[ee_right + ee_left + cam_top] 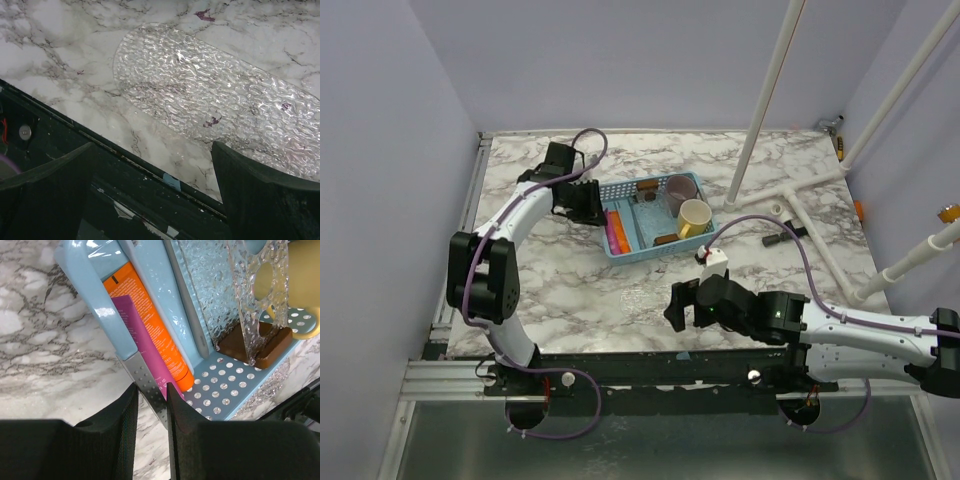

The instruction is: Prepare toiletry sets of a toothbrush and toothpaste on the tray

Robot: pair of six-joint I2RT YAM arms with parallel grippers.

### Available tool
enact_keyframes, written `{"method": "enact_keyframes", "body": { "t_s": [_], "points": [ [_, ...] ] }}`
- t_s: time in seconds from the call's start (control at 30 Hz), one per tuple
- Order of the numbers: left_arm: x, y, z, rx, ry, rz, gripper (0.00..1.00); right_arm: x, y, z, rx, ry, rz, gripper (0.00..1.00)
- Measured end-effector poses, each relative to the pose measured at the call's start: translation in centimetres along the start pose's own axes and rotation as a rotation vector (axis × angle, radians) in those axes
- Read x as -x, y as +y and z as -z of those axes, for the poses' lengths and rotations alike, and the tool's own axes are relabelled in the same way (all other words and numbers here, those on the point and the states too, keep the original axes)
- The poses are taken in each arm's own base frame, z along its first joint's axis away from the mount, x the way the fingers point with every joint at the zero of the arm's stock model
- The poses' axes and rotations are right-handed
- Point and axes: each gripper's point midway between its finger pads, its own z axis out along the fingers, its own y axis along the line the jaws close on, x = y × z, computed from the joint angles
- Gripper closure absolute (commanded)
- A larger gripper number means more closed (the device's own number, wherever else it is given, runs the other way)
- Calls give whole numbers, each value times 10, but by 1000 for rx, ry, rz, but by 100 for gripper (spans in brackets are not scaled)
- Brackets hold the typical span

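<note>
The tray (692,181) is a light blue mesh basket at the table's middle back. Along its left side lie two toothpaste tubes: an orange one (150,325) and a pink one (137,332), also seen from above (611,230). My left gripper (151,397) hangs over the tray's left wall (95,295), shut on the grey grip of its rim (150,390). A long pale blue bar (160,295) runs beside the orange tube; I cannot tell whether it is the toothbrush. My right gripper (676,306) stands wide open over the near table edge, with nothing between its fingers (152,175).
In the tray stand a yellow mug (694,217), a purple-grey mug (678,187), a brown block (255,347) and a clear textured piece (250,295). A clear textured oval (215,100) lies on the marble under my right gripper. White pipes (790,190) cross the right side.
</note>
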Motion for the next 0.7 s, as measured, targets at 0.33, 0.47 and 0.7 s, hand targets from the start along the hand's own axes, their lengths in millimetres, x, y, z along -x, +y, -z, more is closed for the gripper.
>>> {"method": "enact_keyframes", "body": {
  "t_s": [0.33,0.47,0.7],
  "points": [
    [-14,-19,-29,-39,101,-130,100,-3,-3,5,17,3,-5,0],
    [-20,-27,-34,-63,122,-160,100,-3,-3,7,21,1,-7,0],
    [-24,-34,-36,-79,133,-206,100,-4,-3,7,22,1,-14,0]
  ]
}}
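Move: Some 18 cm to the left hand's right and 3 cm back lies the bare table spot for the middle of the tray, about 10 cm below; this hand already grips the tray's left handle. The tray's middle is now 12 cm right and 1 cm ahead. Inside, the purple tube lies 2 cm right and 2 cm back, the orange tube 5 cm right and 2 cm back, the yellow mug 21 cm right and 1 cm ahead. From the right hand, that spot is roughly 17 cm ahead, straight out, 11 cm below. Keeping its pinch on the tray's left handle, the left hand pulls the tray rightward about 5 cm towards the middle of the table, turning it some 15 degrees clockwise. It starts with a brief reach forward, then draws back about 2 cm as it sinks some 2 cm, and eases to a stop. ##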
